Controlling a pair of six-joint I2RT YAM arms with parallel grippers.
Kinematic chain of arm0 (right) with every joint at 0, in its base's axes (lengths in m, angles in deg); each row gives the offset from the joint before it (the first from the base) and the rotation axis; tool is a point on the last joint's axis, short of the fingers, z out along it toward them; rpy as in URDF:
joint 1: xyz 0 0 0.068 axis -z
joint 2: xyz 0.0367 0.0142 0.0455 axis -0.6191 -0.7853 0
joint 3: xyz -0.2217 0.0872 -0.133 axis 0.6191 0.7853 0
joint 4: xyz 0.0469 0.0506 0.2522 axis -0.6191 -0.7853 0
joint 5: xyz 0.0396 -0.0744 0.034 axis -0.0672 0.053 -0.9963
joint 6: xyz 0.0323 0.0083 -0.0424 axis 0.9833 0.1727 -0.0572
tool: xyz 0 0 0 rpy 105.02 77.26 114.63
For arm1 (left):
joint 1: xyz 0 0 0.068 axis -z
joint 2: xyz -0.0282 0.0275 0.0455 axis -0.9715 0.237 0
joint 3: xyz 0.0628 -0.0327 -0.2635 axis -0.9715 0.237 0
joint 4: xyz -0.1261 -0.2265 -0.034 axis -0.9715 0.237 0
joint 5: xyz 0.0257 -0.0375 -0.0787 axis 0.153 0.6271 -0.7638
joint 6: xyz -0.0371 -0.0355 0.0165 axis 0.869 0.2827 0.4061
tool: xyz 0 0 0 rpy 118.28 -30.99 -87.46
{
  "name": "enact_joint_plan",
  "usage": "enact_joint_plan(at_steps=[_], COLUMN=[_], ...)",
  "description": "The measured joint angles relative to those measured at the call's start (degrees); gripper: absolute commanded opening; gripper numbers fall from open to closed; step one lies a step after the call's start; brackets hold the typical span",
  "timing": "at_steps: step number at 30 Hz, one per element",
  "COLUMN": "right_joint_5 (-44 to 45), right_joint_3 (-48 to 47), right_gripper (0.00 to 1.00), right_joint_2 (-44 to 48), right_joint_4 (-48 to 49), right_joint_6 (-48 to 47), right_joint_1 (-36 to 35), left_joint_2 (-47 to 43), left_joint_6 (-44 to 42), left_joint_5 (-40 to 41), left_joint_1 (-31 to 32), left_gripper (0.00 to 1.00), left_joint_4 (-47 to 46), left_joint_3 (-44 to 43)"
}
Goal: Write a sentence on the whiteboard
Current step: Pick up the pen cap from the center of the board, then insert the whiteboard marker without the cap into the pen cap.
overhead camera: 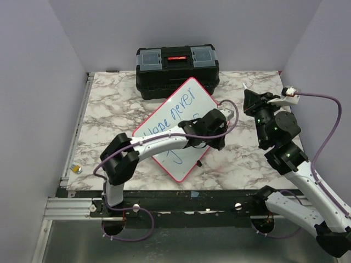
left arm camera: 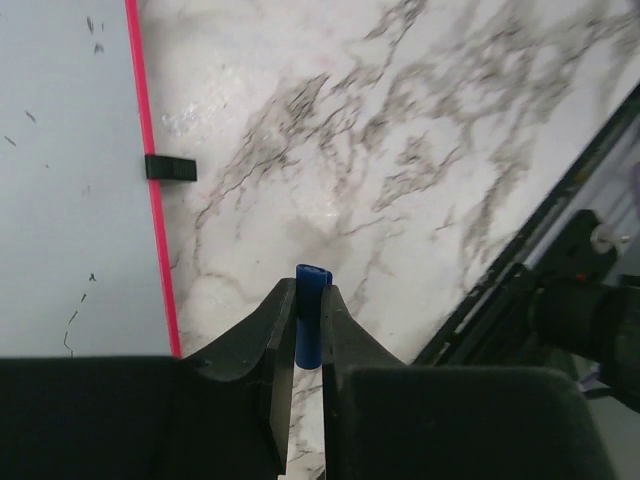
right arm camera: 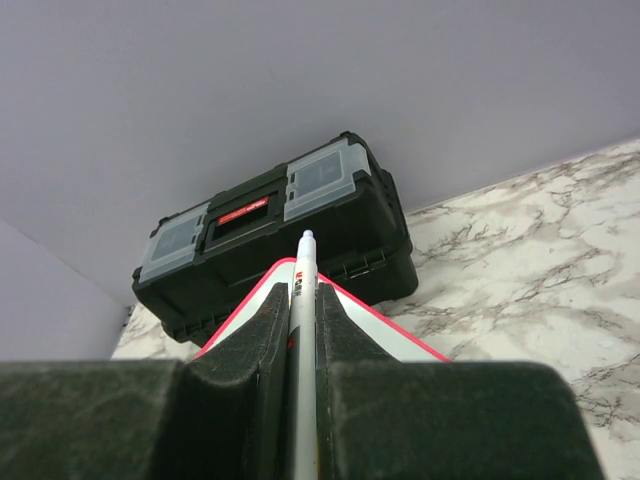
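The whiteboard, white with a red-pink frame, lies at an angle in the middle of the table and carries blue writing that begins "Hope never". My left gripper hangs over its near right edge, shut on a small blue pen cap. In the left wrist view the board's red edge and a black foot lie to the left of the jaws. My right gripper is raised to the right of the board, shut on a white marker that points towards the toolbox.
A black toolbox with grey lid compartments stands at the back, touching the whiteboard's far corner. A small yellow and silver object lies by the left rail. The table's front rail runs close to the left arm's base.
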Motion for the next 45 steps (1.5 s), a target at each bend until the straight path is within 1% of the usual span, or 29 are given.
enact_joint_plan(at_steps=[4,8,12,17,21,25,30,33,35,39,42,45], right_joint_5=[0.0,-0.02,-0.33,-2.62,-5.84,-11.04,-19.1,-24.33,-27.85,-33.92,-37.44,-40.11], right_joint_3=[0.0,0.0,0.0,0.0,0.02,0.02,0.02,0.0,0.0,-0.48,-0.52,-0.52], right_gripper=[0.01,0.01,0.01,0.01,0.01,0.01,0.01,0.01,0.01,0.01,0.01,0.01], right_joint_2=[0.15,0.33,0.35,0.37,0.26,-0.44,-2.21,-3.54,-4.57,-7.28,-9.2,-10.67], right_joint_4=[0.0,0.02,0.04,0.94,2.23,4.0,5.95,7.26,8.04,8.94,9.62,10.4], right_joint_6=[-0.04,-0.04,-0.04,-0.02,0.0,-0.09,-0.17,-0.52,-0.94,-1.73,-2.32,-2.82], right_joint_1=[0.0,0.0,0.0,0.0,0.0,0.0,0.0,0.0,0.0,0.0,0.0,-0.02], left_joint_2=[-6.08,-10.14,-13.44,-20.83,-27.26,-34.12,-37.16,-37.75,-38.21,-38.99,-39.63,-39.65], left_joint_6=[0.87,1.46,2.01,3.85,6.01,9.38,12.44,16.13,20.22,27.41,33.59,41.77], left_joint_5=[-2.12,-3.39,-3.54,-3.19,-1.36,0.2,0.46,0.07,0.35,2.36,4.85,7.96], left_joint_1=[-0.94,-2.56,-4.42,-8.26,-11.3,-15.12,-19.43,-22.21,-24.24,-26.53,-27.08,-27.69], left_gripper=[0.0,0.0,0.0,0.0,0.0,0.0,0.0,0.0,0.0,0.0,0.0,0.0], left_joint_4=[-3.06,-4.85,-5.16,-8.2,-12.48,-19.15,-25.05,-28.41,-29.94,-30.73,-27.17,-18.86], left_joint_3=[1.81,3.96,5.88,10.4,14.84,20.15,21.46,22.1,22.64,23.15,22.03,17.79])
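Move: Out ahead and high above the left hand, which already holds the blue pen cap, the pen's tip lies about 11 cm farther forward, 6 cm right and 26 cm up. The cap lies roughly 7 cm back, 6 cm left and 26 cm below the right hand, which holds the pen. From the left hand, the whiteboard's middle is some 10 cm forward, 16 cm left and 11 below; the toolbox about 32 cm forward, 17 left and nearly level. Keeping the cap pinched, the left hand climbs steeply, then keeps rising as it sweeps left and forward over the whiteboard's far part, about 27 cm up and 21 cm left in all, its fingers swinging from slanting down to near level. The right hand starts later, carrying the pen about 14 cm left towards the cap and turning some 40 degrees counter-clockwise; its grip stays shut. ##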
